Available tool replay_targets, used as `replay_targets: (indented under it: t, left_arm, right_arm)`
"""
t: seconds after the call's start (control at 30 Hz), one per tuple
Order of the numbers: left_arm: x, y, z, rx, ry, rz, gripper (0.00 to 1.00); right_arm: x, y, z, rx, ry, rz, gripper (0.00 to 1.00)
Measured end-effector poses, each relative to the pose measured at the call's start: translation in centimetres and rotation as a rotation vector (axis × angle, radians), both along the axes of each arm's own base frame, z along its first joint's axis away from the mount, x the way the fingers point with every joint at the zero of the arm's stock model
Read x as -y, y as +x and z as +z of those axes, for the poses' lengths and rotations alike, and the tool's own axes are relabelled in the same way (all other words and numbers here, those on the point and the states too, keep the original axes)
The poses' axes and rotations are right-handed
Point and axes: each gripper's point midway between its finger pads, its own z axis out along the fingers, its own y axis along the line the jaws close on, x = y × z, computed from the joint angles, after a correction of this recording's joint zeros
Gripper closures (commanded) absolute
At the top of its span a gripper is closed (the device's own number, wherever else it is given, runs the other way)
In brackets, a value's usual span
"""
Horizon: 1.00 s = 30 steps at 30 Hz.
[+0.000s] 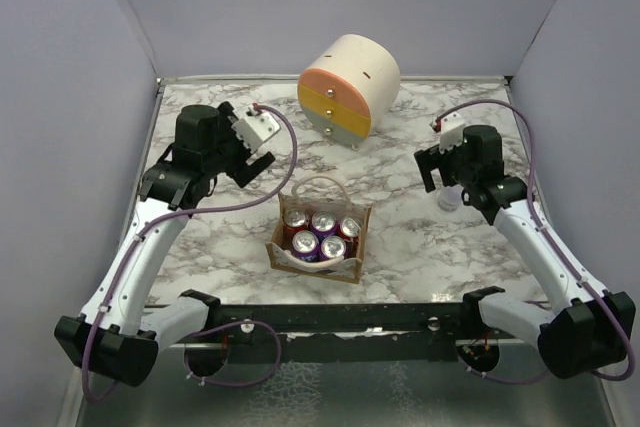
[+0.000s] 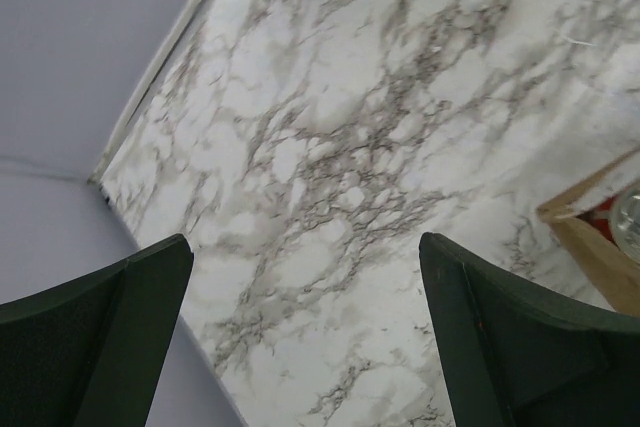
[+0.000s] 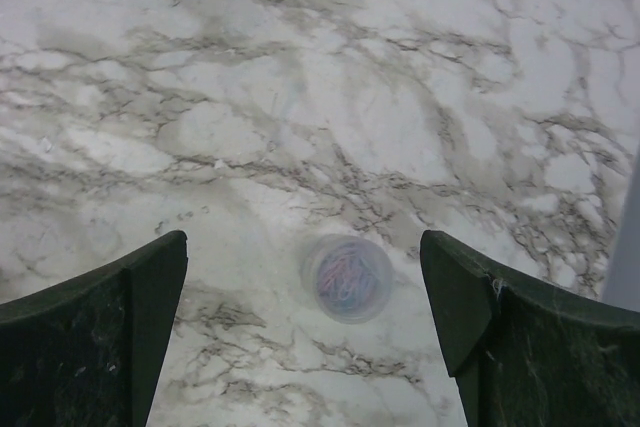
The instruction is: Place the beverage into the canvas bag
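The canvas bag (image 1: pixel 316 266), a small tan tote with whitish loop handles, stands on the marble table in the middle of the top view. Several beverage cans (image 1: pixel 304 242) stand upright inside it, tops showing. My left gripper (image 1: pixel 250 163) hangs open to the bag's upper left, with nothing between its fingers (image 2: pixel 305 247). A corner of the bag (image 2: pixel 590 247) and one can top (image 2: pixel 630 222) show at the right edge of the left wrist view. My right gripper (image 1: pixel 433 175) is open to the bag's upper right, empty over the marble (image 3: pixel 305 239).
A round cream-orange-yellow drawer cabinet (image 1: pixel 348 87) stands at the back centre. A small clear round tub of coloured paper clips (image 3: pixel 347 277) sits on the table below my right gripper, also visible from above (image 1: pixel 450 198). Grey walls enclose the table on three sides.
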Motion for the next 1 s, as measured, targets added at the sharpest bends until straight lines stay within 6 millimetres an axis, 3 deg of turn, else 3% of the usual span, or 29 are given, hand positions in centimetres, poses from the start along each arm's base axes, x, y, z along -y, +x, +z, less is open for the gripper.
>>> replay_targets:
  t: [0.2,0.53,0.63,0.87,1.0]
  left_arm:
    - [-4.9,3.5,0.1,0.097,-0.088,0.320,0.01]
    - [-8.1,5.6,-0.8,0.188,-0.210,0.523,0.01]
    - [-9.1,6.0,-0.8,0.214,-0.241,0.581,0.01]
    - [-10.4,6.8,0.8,0.287,-0.306,0.658,0.01]
    - [-10.4,7.0,1.1,0.294,-0.347,0.670,0.01]
  right_arm:
    - [2.1,2.3,2.2,0.060,-0.052,-0.141,0.00]
    - [3.6,5.6,0.3,0.012,-0.144,-0.245,0.00]
    - [3.5,6.2,0.6,0.032,-0.137,-0.255,0.00]
    - [3.0,7.8,3.7,0.160,-0.068,-0.274,0.00]
    - [3.0,7.5,6.0,0.237,-0.031,-0.277,0.00]
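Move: The canvas bag with its five cans lies about 14 cm back and 15 cm right of the left hand, some 20 cm below it; from the right hand it is some 17 cm back, 29 cm left and 10 cm below. The drawer cabinet stands roughly 18 cm ahead and 26 cm right of the left hand. The clear cup is about 4 cm back, 5 cm right and 14 cm below the right hand. Both open hands retreat from the bag, left about 12 cm left and forward, right 10 forward and up. ##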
